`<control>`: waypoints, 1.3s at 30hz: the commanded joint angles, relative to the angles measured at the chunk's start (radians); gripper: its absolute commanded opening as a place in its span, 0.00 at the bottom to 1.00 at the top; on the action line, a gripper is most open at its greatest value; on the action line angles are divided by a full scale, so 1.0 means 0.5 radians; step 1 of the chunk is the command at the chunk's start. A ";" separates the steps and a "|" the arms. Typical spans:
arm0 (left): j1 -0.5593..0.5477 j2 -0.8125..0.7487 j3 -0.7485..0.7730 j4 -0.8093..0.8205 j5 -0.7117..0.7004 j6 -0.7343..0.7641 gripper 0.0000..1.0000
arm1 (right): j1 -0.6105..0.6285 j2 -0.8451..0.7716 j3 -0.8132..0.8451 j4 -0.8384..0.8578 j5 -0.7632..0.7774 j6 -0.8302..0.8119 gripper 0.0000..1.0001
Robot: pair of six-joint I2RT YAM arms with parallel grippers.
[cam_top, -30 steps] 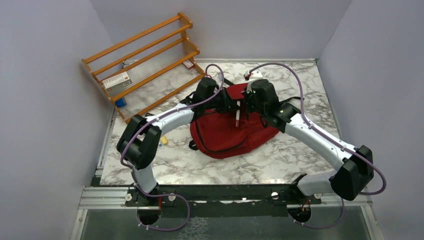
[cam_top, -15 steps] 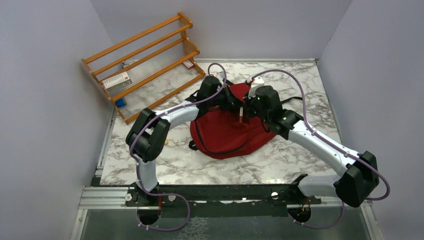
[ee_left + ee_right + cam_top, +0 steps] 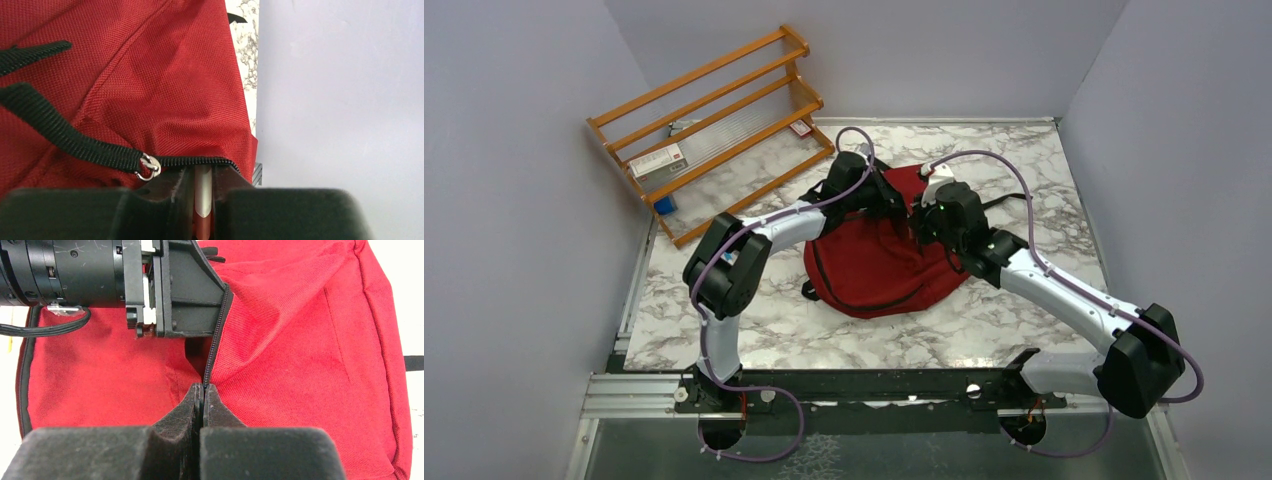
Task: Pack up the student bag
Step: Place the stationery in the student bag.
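Observation:
The student bag [image 3: 874,270], dark red with black straps, lies in the middle of the marble table. My left gripper [image 3: 902,203] is at its far upper edge. In the left wrist view the left gripper [image 3: 202,172] is shut on a thin white and red flat item [image 3: 202,195], seen edge on, whose top goes under the black zipper edge [image 3: 200,161] beside a metal pull ring [image 3: 148,166]. My right gripper [image 3: 204,390] is shut on the bag's zipper edge [image 3: 217,330], with red fabric [image 3: 300,340] on both sides. The left gripper [image 3: 215,310] is just beyond it.
A wooden rack [image 3: 714,130] leans at the back left, with a white and red box [image 3: 657,160] and a blue item [image 3: 664,205] on it. Grey walls close in the table on three sides. A black strap [image 3: 60,135] lies across the bag.
The left arm has reached further toward the bag's top. The thin item, seen above the bag a second ago, is now hidden from above. The right gripper has shifted slightly nearer, still pinching the zipper edge.

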 commanded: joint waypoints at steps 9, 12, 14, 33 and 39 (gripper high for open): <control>-0.034 -0.055 0.071 0.007 -0.196 0.067 0.51 | 0.009 -0.070 -0.031 0.046 0.037 0.103 0.01; -0.034 -0.093 0.057 -0.021 -0.180 0.111 0.51 | 0.008 -0.068 -0.034 0.044 0.055 0.115 0.01; -0.034 -0.123 0.047 -0.059 -0.161 0.156 0.51 | 0.008 -0.075 -0.039 0.045 0.091 0.137 0.01; -0.030 -0.723 -0.459 -0.341 -0.079 0.954 0.47 | 0.008 -0.039 0.076 0.024 0.419 0.267 0.01; 0.001 -1.099 -0.664 -0.643 -0.643 1.055 0.48 | 0.008 -0.057 0.042 0.019 0.387 0.295 0.01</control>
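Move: The left gripper holds the white pen at the mouth of the bag's front pocket; the pocket's middle lies about 2 cm back, 1 cm right and 3 cm below it. The pocket's zip pull sits some 3 cm ahead and 2 cm left, at much the same height. The right gripper pinches the pocket's zip edge; from it the pocket's middle is about 5 cm ahead, 3 cm left and 2 cm below. Open the left fingers to about half width inside the pocket mouth to let go of the pen, staying nearly in place. Then draw the left gripper clear, back and to the left about 10 cm and slightly up, rolling it some 25 degrees. Keep the right pinch on the zip edge, easing it about 2 cm to the right, turning clockwise. ##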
